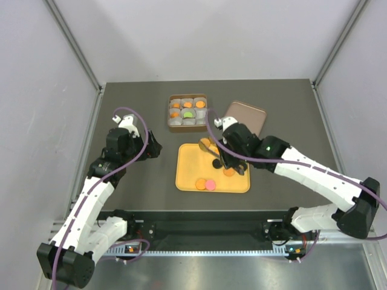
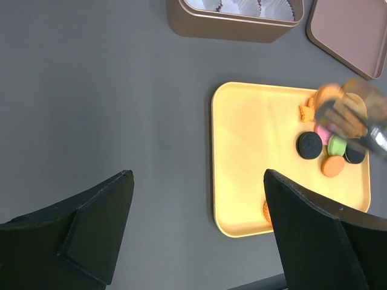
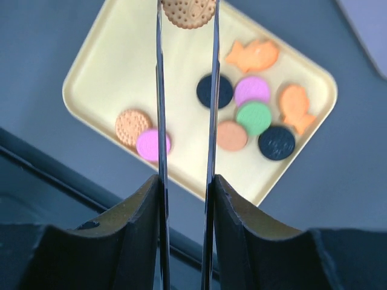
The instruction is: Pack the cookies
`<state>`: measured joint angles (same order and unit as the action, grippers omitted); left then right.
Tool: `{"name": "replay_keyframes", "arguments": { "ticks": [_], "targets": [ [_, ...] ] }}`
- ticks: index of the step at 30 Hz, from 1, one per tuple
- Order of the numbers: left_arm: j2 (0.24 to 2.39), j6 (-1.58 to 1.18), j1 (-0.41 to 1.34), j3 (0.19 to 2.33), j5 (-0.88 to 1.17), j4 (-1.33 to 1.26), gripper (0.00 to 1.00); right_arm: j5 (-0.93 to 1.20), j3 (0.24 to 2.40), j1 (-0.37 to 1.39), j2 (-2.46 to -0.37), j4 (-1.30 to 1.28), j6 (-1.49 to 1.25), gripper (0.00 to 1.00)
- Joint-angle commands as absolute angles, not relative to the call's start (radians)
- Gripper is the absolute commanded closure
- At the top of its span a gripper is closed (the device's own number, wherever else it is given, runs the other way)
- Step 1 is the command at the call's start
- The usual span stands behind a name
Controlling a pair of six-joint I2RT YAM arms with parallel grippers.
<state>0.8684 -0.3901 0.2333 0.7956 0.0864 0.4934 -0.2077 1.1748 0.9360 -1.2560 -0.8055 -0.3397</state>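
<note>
Several cookies lie on the yellow tray (image 3: 109,60): a pink one (image 3: 151,145), a green one (image 3: 254,118), black ones (image 3: 214,90) and orange fish shapes (image 3: 254,55). My right gripper (image 3: 186,199) is shut on a pair of metal tongs (image 3: 158,121). The tips of the tongs pinch a round orange cookie (image 3: 188,12) above the tray. In the top view the right gripper (image 1: 227,154) hangs over the tray's far right part. My left gripper (image 2: 199,199) stands open and empty over the bare table, left of the tray (image 2: 242,151).
A brown box (image 1: 187,112) with paper cups sits behind the tray, and some cups hold orange and green cookies (image 1: 188,114). Its lid (image 1: 245,115) lies to the right. Grey walls enclose the dark table (image 1: 133,109).
</note>
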Motion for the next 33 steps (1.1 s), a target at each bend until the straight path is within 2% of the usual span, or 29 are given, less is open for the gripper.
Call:
{"name": "replay_keyframes", "arguments": {
  "ticks": [1,7,12,18,33],
  "targets": [
    [0.857,-0.390,0.227,0.798,0.078,0.462,0.07,-0.169,1.284,0.867,-1.308,-0.709,-0.278,0.66],
    [0.858,-0.388,0.227,0.799,0.078,0.463,0.07,-0.144,1.454,0.750,-1.485,-0.623,-0.227,0.66],
    [0.859,-0.388,0.227,0.798,0.078,0.462,0.07,-0.150,1.627,0.701,-1.693,-0.601,-0.196,0.68],
    [0.864,-0.387,0.227,0.799,0.078,0.462,0.07,-0.185,1.755,0.664,-1.851,-0.603,-0.178,0.68],
    [0.868,-0.387,0.227,0.798,0.083,0.459,0.07,-0.192,1.779,0.637,-1.925,-0.615,-0.179,0.68]
  ]
}}
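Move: The right hand, already holding the round orange cookie above the far part of the yellow tray, has the box's empty middle-row right cell about 20 cm ahead, 4 cm left and 7 cm below. The green cookie sits some 4 cm left of that cell, an orange cookie about 4 cm beyond it, and the brown lid roughly 16 cm to its right and 2 cm nearer. From the left hand the cell is about 15 cm ahead and 10 cm right. Forward and slightly left, the right hand swings quickly some 20 cm from above the tray to the box, keeping its pinch on the orange cookie. The path arcs, rising about 3 cm, then sinking some 6 cm as the hand slows to hover over the right-hand column, with barely any wrist turn. ##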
